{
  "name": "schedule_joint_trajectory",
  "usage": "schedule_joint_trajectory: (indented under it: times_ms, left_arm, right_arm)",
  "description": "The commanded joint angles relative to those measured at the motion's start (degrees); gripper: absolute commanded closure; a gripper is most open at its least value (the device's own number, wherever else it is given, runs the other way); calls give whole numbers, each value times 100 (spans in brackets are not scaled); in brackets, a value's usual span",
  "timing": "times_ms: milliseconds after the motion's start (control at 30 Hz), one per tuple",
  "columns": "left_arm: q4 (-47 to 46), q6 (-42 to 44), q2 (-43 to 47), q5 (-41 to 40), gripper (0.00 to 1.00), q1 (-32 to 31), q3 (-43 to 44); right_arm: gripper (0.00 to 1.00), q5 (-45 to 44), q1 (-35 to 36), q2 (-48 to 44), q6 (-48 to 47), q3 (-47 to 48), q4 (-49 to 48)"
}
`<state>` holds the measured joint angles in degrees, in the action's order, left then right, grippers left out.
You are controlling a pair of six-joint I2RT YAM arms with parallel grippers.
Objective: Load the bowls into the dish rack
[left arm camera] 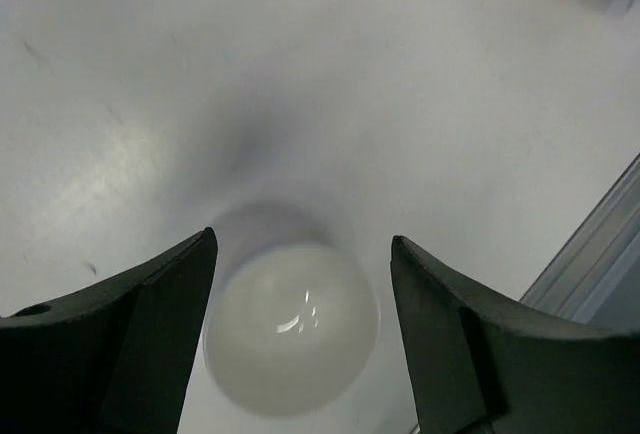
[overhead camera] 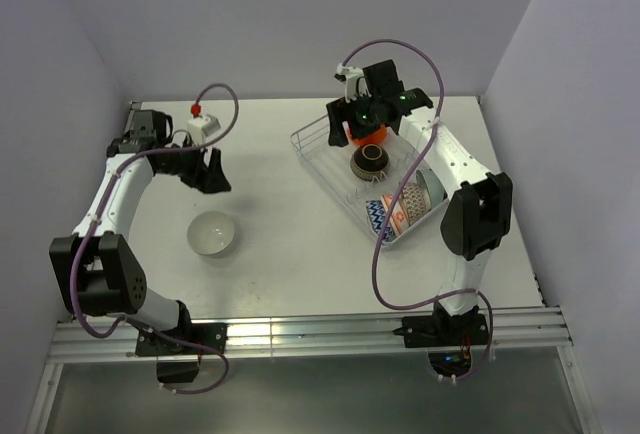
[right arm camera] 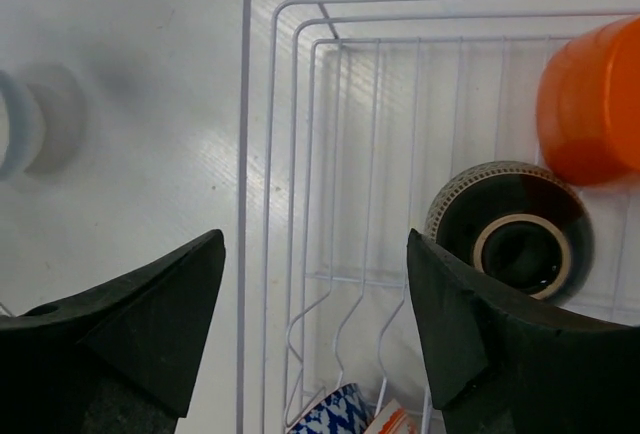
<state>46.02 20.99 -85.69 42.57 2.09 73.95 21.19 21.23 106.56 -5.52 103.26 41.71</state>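
Note:
A plain white bowl (overhead camera: 212, 234) sits upright on the table at left. My left gripper (overhead camera: 210, 169) hangs just beyond it. In the left wrist view that gripper (left arm camera: 302, 244) is open, with the white bowl (left arm camera: 290, 339) below, between the fingers and untouched. The dish rack (overhead camera: 303, 144) stands at right. It holds an orange-red bowl (overhead camera: 371, 136), a dark brown bowl (overhead camera: 368, 161) and patterned bowls (overhead camera: 400, 204). My right gripper (overhead camera: 362, 119) is open and empty over the rack's far end. Its wrist view shows it (right arm camera: 315, 244) above bare rack wires (right arm camera: 300, 204), the orange-red bowl (right arm camera: 590, 104), the dark bowl (right arm camera: 515, 234) and a blue zigzag bowl (right arm camera: 335, 414).
A small white box with a red knob (overhead camera: 200, 124) sits on the left arm's wrist, by the arm's cable. A blurred pale round thing (right arm camera: 30, 119) shows at the left edge of the right wrist view. Walls close in on both sides.

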Motion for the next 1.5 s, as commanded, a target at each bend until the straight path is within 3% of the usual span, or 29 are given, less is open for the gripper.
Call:
schedule_joint_trajectory:
  times_ms: [0, 233, 600, 800, 1033, 1167, 1267, 1467]
  left_arm:
    - [1417, 2178, 473, -555, 24, 134, -363]
    - [1709, 3270, 624, -1171, 22, 389, -1074]
    - [102, 3157, 449, -1655, 24, 459, -2042]
    - [-67, 3069, 114, -1428, 27, 450, -1886]
    - [794, 3157, 438, -610, 27, 450, -1156]
    - [794, 2919, 598, -785, 27, 573, -1015]
    - [1014, 3235, 282, -1013, 27, 854, -988]
    - [312, 3279, 141, -1698, 24, 1154, -1602]
  right_arm:
    - [19, 446, 56, -232, 7, -122, 135]
    - [6, 641, 118, -426, 68, -456, 47]
    - [2, 597, 127, -619, 77, -571, 21]
    - [2, 614, 118, -646, 33, -562, 65]
    - [2, 597, 118, -654, -54, -553, 135]
    - [2, 623, 127, -646, -63, -535, 135]
    - [2, 649, 127, -602, -63, -474, 179]
    - [2, 693, 127, -593, -55, -430, 214]
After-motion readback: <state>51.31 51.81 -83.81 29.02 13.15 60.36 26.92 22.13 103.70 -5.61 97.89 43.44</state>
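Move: The white bowl sits almost beneath the left gripper, about 16 cm below it, some 3 cm back and 2 cm to its left, alone on that side of the table. From the right gripper, over the dish rack, that bowl lies roughly 32 cm to the left, 13 cm back and 19 cm lower. Swing the left gripper down, back and left, about 12 cm down to the near-left side of the white bowl, steepening the fingers some 20 degrees and leaving them part open. Then lift it about 6 cm while easing forward, and dip again leftwards over the bowl's left rim. Meanwhile draw the right gripper slightly back above the rack's left side and open it wide. ##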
